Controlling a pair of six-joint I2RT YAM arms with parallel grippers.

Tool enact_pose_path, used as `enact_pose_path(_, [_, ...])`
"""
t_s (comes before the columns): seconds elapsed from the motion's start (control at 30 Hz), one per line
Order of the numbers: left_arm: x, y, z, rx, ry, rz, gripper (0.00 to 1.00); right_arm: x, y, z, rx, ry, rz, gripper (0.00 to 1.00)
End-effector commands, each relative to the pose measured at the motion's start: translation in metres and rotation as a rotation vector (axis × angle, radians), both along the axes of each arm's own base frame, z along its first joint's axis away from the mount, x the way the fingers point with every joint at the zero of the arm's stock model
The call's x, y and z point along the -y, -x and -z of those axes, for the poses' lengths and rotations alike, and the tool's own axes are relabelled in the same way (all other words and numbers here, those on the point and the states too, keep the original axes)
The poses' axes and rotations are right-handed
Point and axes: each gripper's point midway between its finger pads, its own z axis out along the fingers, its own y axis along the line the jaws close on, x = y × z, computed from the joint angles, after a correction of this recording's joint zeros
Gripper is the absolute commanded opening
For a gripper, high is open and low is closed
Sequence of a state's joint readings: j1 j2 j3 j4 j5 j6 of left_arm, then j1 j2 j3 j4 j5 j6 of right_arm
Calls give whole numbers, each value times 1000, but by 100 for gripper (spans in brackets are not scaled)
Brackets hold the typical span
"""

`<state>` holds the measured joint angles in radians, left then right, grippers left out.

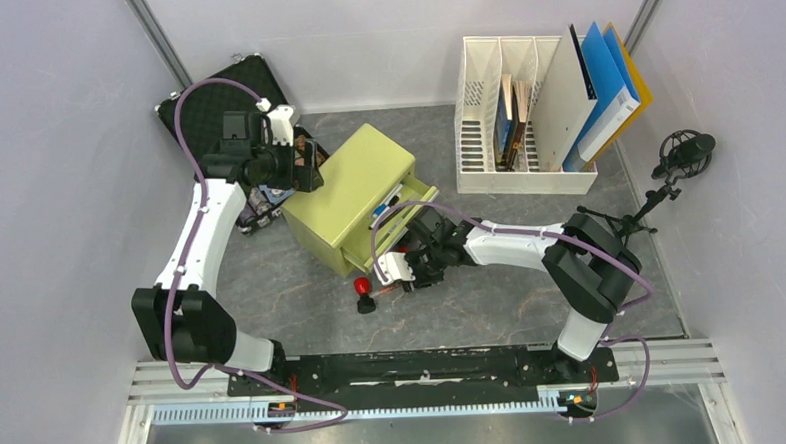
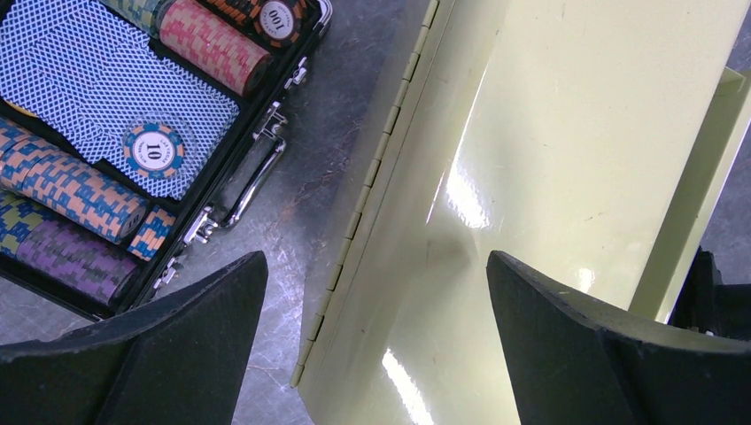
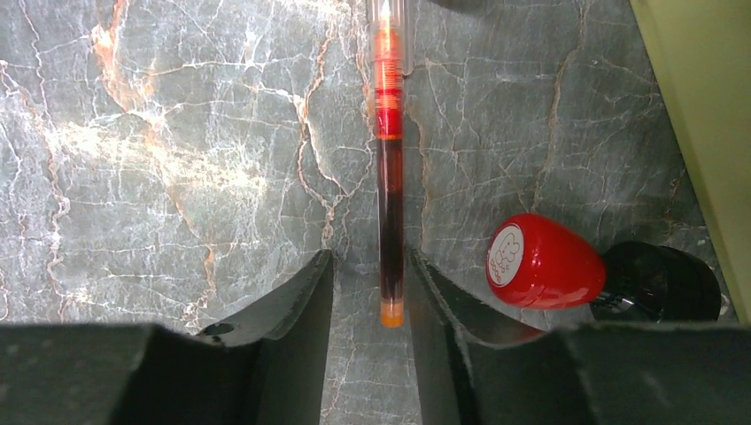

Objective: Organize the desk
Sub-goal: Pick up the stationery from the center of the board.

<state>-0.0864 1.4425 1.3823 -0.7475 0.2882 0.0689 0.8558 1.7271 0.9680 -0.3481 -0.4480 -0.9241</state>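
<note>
The desk (image 3: 177, 177) is dark grey marbled stone. A red-orange pen (image 3: 390, 159) lies on it, its rear end between the fingers of my right gripper (image 3: 370, 261). The right finger is close against the pen, and a gap shows on the left, so the gripper is open. A red-capped stamp (image 3: 542, 262) with a black base (image 3: 660, 282) lies just right of it. From above, my right gripper (image 1: 396, 272) is low in front of the yellow-green cabinet (image 1: 357, 179). My left gripper (image 2: 376, 266) hangs wide open and empty over the cabinet's hinged back edge (image 2: 354, 221).
The cabinet's top drawer (image 1: 408, 196) stands open with pens in it. An open black case of poker chips and cards (image 2: 133, 133) lies left of the cabinet. A white file organiser (image 1: 510, 117) with folders stands at the back right, with a microphone on a stand (image 1: 686, 154) at the right wall.
</note>
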Motion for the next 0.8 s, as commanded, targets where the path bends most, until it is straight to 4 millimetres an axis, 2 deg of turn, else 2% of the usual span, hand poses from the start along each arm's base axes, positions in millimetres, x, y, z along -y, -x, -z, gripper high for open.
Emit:
enact_pose_path(0.0, [-2,-5,-11,61,-8,15,100,4,-1,12,-1,36,-10,39])
enact_pose_path(0.2, [-1,-5,-10,58,-8,14,100,19,9,19,-32,107,-33,14])
enact_pose_path(0.5, [-2,-5,-11,63,-10,11,100,75,21,11,-34,224,-3,2])
enact_pose_path(0.63, [-1,-5,-11,64,-6,14,100,95,21,-6,9,250,9,0])
enact_pose_path(0.77, [-1,-5,-9,60,-4,15,100,94,11,-40,90,218,19,0])
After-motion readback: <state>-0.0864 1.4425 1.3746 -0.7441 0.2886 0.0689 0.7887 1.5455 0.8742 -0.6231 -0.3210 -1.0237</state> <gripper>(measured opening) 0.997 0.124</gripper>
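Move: The red pen lies almost under the right hand's parted fingertips, which straddle its orange end; its middle is about 5 cm left, 2 cm back and 1 cm below. The near red-and-black stamp stands about 7 cm ahead and 2 cm left at fingertip height, the open drawer some 10 cm ahead, 4 cm left and 5 cm higher, and the far stamp roughly 12 cm left and 3 cm back. From the left hand, the pen is some 18 cm back, 18 cm right and 21 cm down. The pen's orange-end part is pinched as the right fingers close on it almost in place, down at the board. Keeping that grip, the right hand then sweeps about 9 cm to the right, speeding up and drifting a little back, away from the far stamp, while the fingers tip some 10 degrees nearer to straight down; it has barely begun to rise. ##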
